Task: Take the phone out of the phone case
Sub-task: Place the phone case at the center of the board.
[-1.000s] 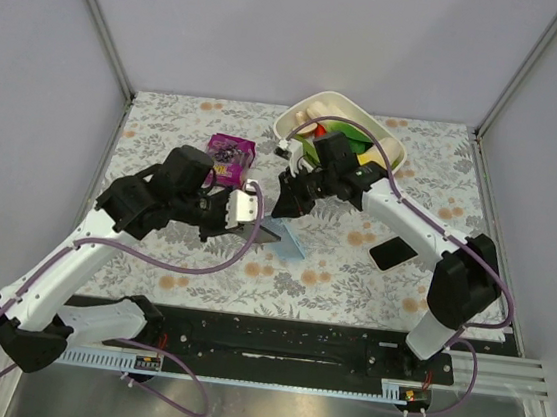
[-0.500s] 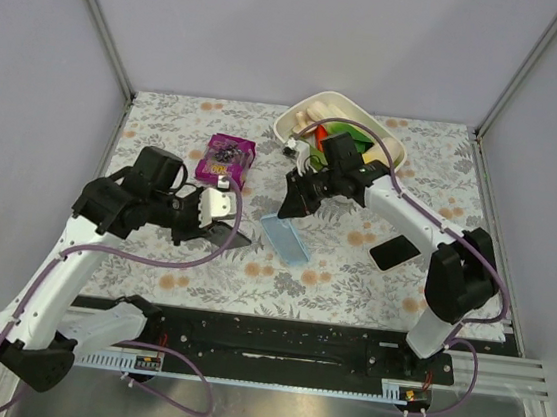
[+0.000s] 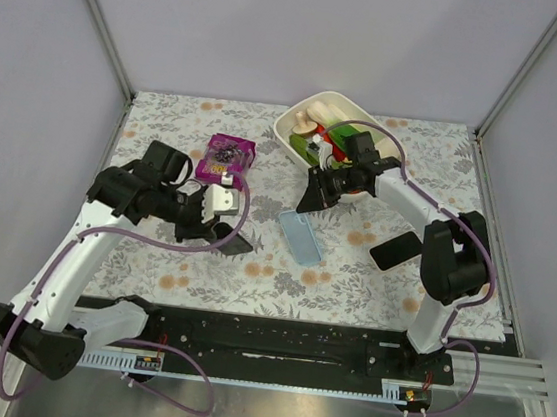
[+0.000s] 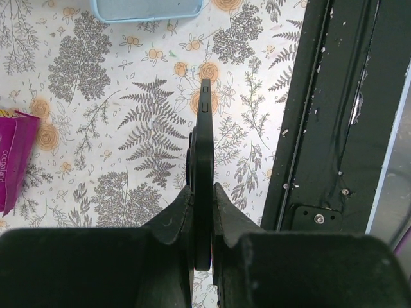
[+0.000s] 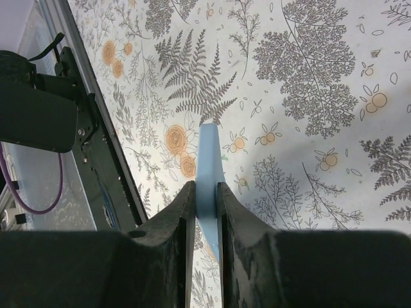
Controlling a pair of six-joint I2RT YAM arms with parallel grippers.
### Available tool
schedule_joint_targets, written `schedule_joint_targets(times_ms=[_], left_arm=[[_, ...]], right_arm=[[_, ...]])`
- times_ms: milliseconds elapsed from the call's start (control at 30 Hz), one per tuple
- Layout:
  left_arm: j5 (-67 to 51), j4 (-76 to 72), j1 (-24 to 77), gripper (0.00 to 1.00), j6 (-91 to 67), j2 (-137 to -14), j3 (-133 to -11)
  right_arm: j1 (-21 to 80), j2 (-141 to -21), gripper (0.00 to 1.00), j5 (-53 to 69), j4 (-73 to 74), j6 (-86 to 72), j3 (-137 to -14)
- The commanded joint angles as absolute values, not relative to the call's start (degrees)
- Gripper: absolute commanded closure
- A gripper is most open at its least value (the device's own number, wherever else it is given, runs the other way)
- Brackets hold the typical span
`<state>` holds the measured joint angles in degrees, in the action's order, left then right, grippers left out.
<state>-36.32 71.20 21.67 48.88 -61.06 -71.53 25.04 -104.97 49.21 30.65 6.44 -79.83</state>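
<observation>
The black phone (image 3: 231, 242) is out of its case and clamped edge-on between the fingers of my left gripper (image 3: 218, 226), left of the table's middle. The left wrist view shows the phone (image 4: 204, 135) standing up from the shut left gripper (image 4: 204, 190) over the floral cloth. The light blue phone case (image 3: 301, 237) hangs empty from my right gripper (image 3: 306, 204), which is shut on its far end. In the right wrist view the case (image 5: 209, 154) is seen edge-on in the right gripper (image 5: 205, 192). A hand's width of cloth separates phone and case.
A white bin (image 3: 387, 140) with several colourful items stands at the back, behind the right arm. A purple packet (image 3: 226, 156) lies at the back left. A second black phone (image 3: 394, 251) lies flat at the right. The black base rail (image 3: 273, 341) runs along the near edge.
Phone and case were together a second ago. My left gripper has drawn the phone out to the left, and the right gripper has carried the empty case to the right.
</observation>
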Motion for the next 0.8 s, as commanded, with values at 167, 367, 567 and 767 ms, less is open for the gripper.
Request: schedule_joint_targets(times_ms=[167, 367, 567, 767], left_arm=[[-41.7, 71.1, 19.4, 1.0, 54.0, -66.0, -72.3], [-44.7, 73.5, 16.8, 1.0, 57.7, -70.9, -71.6], [-46.3, 72.3, 16.2, 1.0, 58.1, -75.9, -69.4], [-51.7, 74.2, 14.1, 1.0, 59.5, -83.7, -69.3]], right_arm=[[21.5, -110.3, 0.79, 46.1, 31.7, 8.3, -78.1], [20.0, -111.6, 0.51, 44.6, 31.6, 7.5, -78.4], [20.0, -110.7, 0.3, 42.5, 31.7, 7.3, -78.2], [20.0, -108.9, 0.2, 42.1, 31.3, 7.3, -77.4]])
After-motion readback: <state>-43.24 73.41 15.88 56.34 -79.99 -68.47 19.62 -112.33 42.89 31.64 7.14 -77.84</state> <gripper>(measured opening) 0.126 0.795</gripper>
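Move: The right hand still pinches the light-blue phone case by its far right side; its spot at the board's middle lies about 9 cm below the hand, roughly 5 cm nearer the base and 1 cm to the right. The vegetable basket is some 25 cm ahead, 8 cm right; the spare phone lies about 29 cm right, 6 cm back. From the left hand, gripping the other phone, that spot is about 25 cm right, 5 cm ahead and 18 cm down. The right fingers let go of the blue case at the board's middle, opening wide from nearly shut as the hand sinks about 7 cm, shifts some 5 cm right and slightly forward, then stays low beside the case's far end. The left hand keeps its hold on its phone and sinks some 7 cm towards the table, edging forward while its wrist tips about 20 degrees. ##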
